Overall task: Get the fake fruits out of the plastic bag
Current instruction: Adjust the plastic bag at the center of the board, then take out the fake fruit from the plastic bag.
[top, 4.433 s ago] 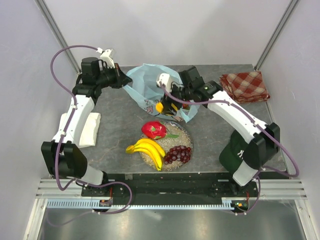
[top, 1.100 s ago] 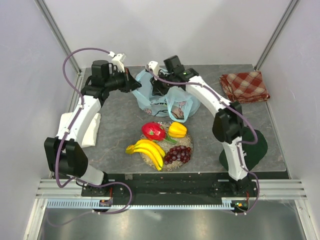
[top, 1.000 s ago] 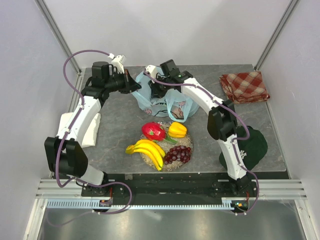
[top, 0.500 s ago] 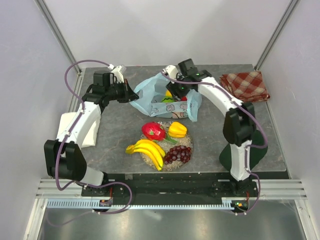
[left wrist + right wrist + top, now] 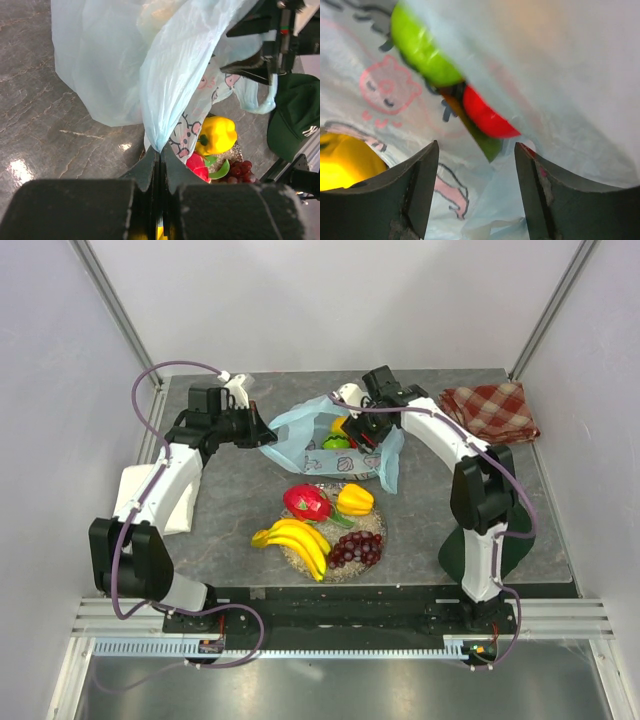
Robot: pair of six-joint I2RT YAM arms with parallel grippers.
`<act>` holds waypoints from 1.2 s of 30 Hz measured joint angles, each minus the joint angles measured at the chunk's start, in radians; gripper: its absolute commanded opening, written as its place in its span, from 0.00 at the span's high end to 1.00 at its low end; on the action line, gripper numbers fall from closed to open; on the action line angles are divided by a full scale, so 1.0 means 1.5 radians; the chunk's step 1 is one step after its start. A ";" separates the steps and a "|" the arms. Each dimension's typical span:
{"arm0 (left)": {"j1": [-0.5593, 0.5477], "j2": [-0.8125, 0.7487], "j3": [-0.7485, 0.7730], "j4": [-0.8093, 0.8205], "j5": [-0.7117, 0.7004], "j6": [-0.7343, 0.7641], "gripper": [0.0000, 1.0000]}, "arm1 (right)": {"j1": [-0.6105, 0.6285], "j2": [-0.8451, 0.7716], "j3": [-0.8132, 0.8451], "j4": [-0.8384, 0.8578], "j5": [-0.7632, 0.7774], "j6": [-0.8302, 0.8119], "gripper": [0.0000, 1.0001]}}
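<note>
The light blue plastic bag (image 5: 322, 446) lies on the table at the back, its mouth towards the right. My left gripper (image 5: 262, 430) is shut on the bag's left edge (image 5: 158, 142). My right gripper (image 5: 360, 432) is open at the bag's mouth, holding nothing (image 5: 477, 170). Inside the bag I see a green fruit (image 5: 420, 50), a red apple (image 5: 485, 116) and a yellow piece (image 5: 342, 162), all apart from the open fingers. On the speckled plate (image 5: 372, 516) lie the dragon fruit (image 5: 307, 501), the yellow pepper (image 5: 355, 499), the banana bunch (image 5: 296, 538) and the grapes (image 5: 356, 549).
A red checkered cloth (image 5: 490, 412) lies at the back right. A dark green cap (image 5: 500, 540) sits at the front right beside the right arm's base. A folded white cloth (image 5: 181, 498) lies under the left arm. Frame posts stand at both back corners.
The right gripper dropped the yellow pepper on the plate and returned, open, to the bag's mouth. The left gripper lowered the bag's edge, so the bag lies flatter and more open.
</note>
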 measured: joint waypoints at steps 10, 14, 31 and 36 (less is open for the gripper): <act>0.000 0.000 0.001 0.000 0.002 0.012 0.98 | -0.012 0.111 0.112 0.016 0.029 0.060 0.06; 0.000 0.002 0.002 0.000 0.003 0.014 0.98 | -0.033 0.135 0.127 0.019 0.014 0.099 0.05; 0.000 0.002 0.002 -0.015 0.003 0.032 0.98 | -0.114 0.144 0.164 0.017 -0.186 0.204 0.02; 0.000 0.002 0.002 -0.015 0.003 0.035 0.98 | -0.116 0.163 0.169 0.033 -0.180 0.238 0.02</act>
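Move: The far right rim of the plastic bag's mouth lies roughly 7 cm ahead of the right hand, about 1 cm to its right and near its own height. Inside the bag, the red fruit is some 3 cm to that hand's left, level with it fore and aft, and the yellow fruit about 7 cm left and 4 cm ahead, both some 5 cm lower. From the left hand, that rim is about 10 cm ahead, 28 cm to the right and 8 cm lower. The right hand pushes forward about 7 cm across the bag's right side towards the far right rim, dipping some 3 cm on the way and rising most of that again before a last small dip, while its already parted fingers spread fully open against the film. Over the same reach the wrist rolls left side up by about 20 degrees and swings a little clockwise, so the fingers lean flatter, as the left hand stays put and keeps its pinch on the bag's left handle. ##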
